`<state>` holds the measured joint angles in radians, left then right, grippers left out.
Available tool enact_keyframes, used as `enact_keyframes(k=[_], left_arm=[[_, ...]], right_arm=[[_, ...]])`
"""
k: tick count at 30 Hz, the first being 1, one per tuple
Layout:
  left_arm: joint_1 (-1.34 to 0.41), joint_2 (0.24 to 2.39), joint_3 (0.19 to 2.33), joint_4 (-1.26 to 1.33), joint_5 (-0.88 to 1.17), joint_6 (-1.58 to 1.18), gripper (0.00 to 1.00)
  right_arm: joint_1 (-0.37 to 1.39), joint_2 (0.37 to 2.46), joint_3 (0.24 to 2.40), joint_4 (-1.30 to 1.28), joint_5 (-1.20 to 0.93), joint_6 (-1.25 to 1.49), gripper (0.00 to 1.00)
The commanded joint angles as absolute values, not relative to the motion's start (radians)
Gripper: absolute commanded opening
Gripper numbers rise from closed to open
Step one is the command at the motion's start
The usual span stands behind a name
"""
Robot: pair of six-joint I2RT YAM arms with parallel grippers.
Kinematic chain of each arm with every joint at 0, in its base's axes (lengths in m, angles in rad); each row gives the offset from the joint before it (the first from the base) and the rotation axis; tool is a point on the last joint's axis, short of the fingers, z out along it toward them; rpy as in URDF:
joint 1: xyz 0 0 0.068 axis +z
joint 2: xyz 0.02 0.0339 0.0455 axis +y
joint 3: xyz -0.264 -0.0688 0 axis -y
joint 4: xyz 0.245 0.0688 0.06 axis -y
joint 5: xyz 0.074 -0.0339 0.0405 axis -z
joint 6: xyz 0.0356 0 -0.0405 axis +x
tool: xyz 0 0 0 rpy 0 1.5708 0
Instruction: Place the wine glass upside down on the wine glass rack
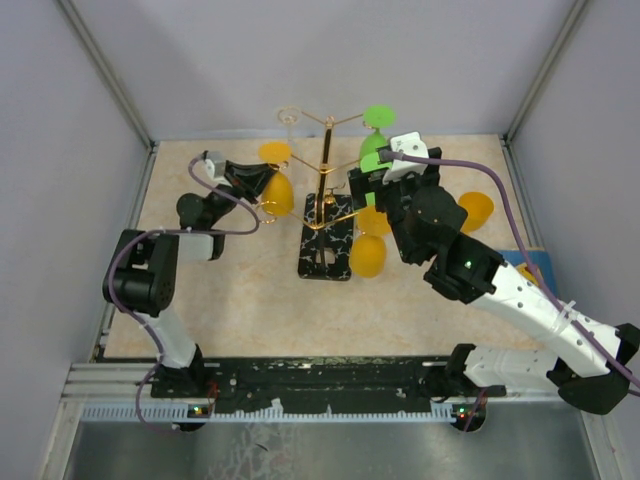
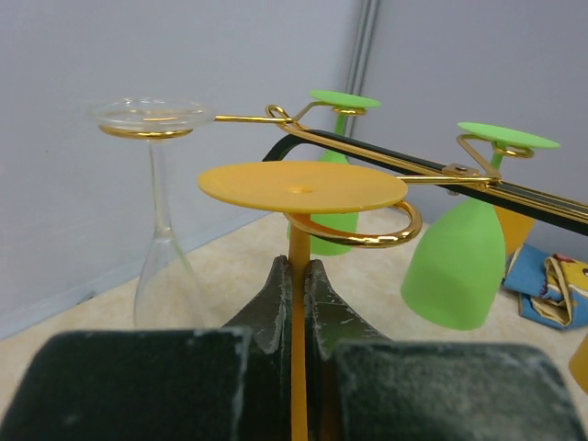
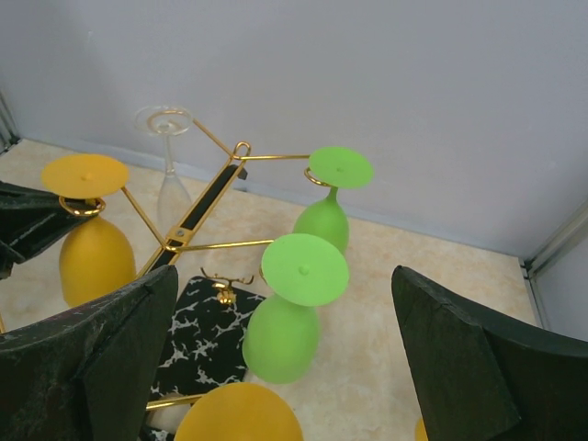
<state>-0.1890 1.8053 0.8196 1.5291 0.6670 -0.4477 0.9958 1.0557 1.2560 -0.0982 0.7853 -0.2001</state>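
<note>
An upside-down yellow wine glass has its thin stem pinched between the fingers of my left gripper, which is shut on it. Its flat foot sits just over a curled gold arm end of the wine glass rack; the stem stands inside the curl. From above, this wine glass hangs left of the pole with my left gripper on it. My right gripper is open, right of the pole, its fingers wide in front of a hanging green glass without touching it.
A clear glass and a second green glass hang upside down from other arms. More yellow glasses are by the black veined base, and one is at the right. A blue cloth lies at the right.
</note>
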Motion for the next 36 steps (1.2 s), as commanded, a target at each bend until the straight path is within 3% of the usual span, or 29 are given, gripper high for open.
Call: enact_keyframes(k=[1, 25, 27, 31, 36], left_arm=[[-0.127, 1.763, 0.744, 1.79, 0.654, -0.454, 0.0], [-0.253, 1.656, 0.673, 1.766, 0.741, -0.415, 0.0], [-0.261, 1.666, 0.679, 1.759, 0.74, -0.408, 0.09], [-0.262, 1.672, 0.655, 1.777, 0.716, -0.402, 0.55], [-0.254, 1.633, 0.599, 1.748, 0.69, -0.363, 0.74]], right_arm=[[0.985, 1.048, 1.28, -0.08, 0.787, -0.2, 0.99], [0.909, 1.089, 1.319, -0.208, 0.725, -0.08, 0.99], [0.905, 1.09, 1.319, -0.213, 0.723, -0.077, 0.99], [0.896, 1.09, 1.322, -0.223, 0.72, -0.068, 0.99], [0.871, 1.093, 1.329, -0.246, 0.694, -0.046, 0.99]])
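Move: The left hand holds the orange glass upside down by its stem; the rack's middle-left ring is close by, about 3 cm back, 2 cm to the right and 3 cm higher. The hanging clear glass is roughly 11 cm ahead and 3 cm right, the empty near-left ring some 10 cm back, level sideways and slightly lower, and the middle-right green glass about 20 cm right, level ahead. From the right hand, the middle-left ring lies some 12 cm ahead, 18 cm left and 13 cm below. Keeping its pinch on the stem, the left hand swings about 2.5 cm left while easing back, then sweeps some 4 cm right and farther back to bring the stem into the middle-left ring, where the fingers open wide and let go, the hand ending about 5.5 cm back of its start and dipping slightly. The empty right hand, its fingers staying open, sinks nearly 4 cm with a smaller reach forward and tips slightly down, touching nothing. ##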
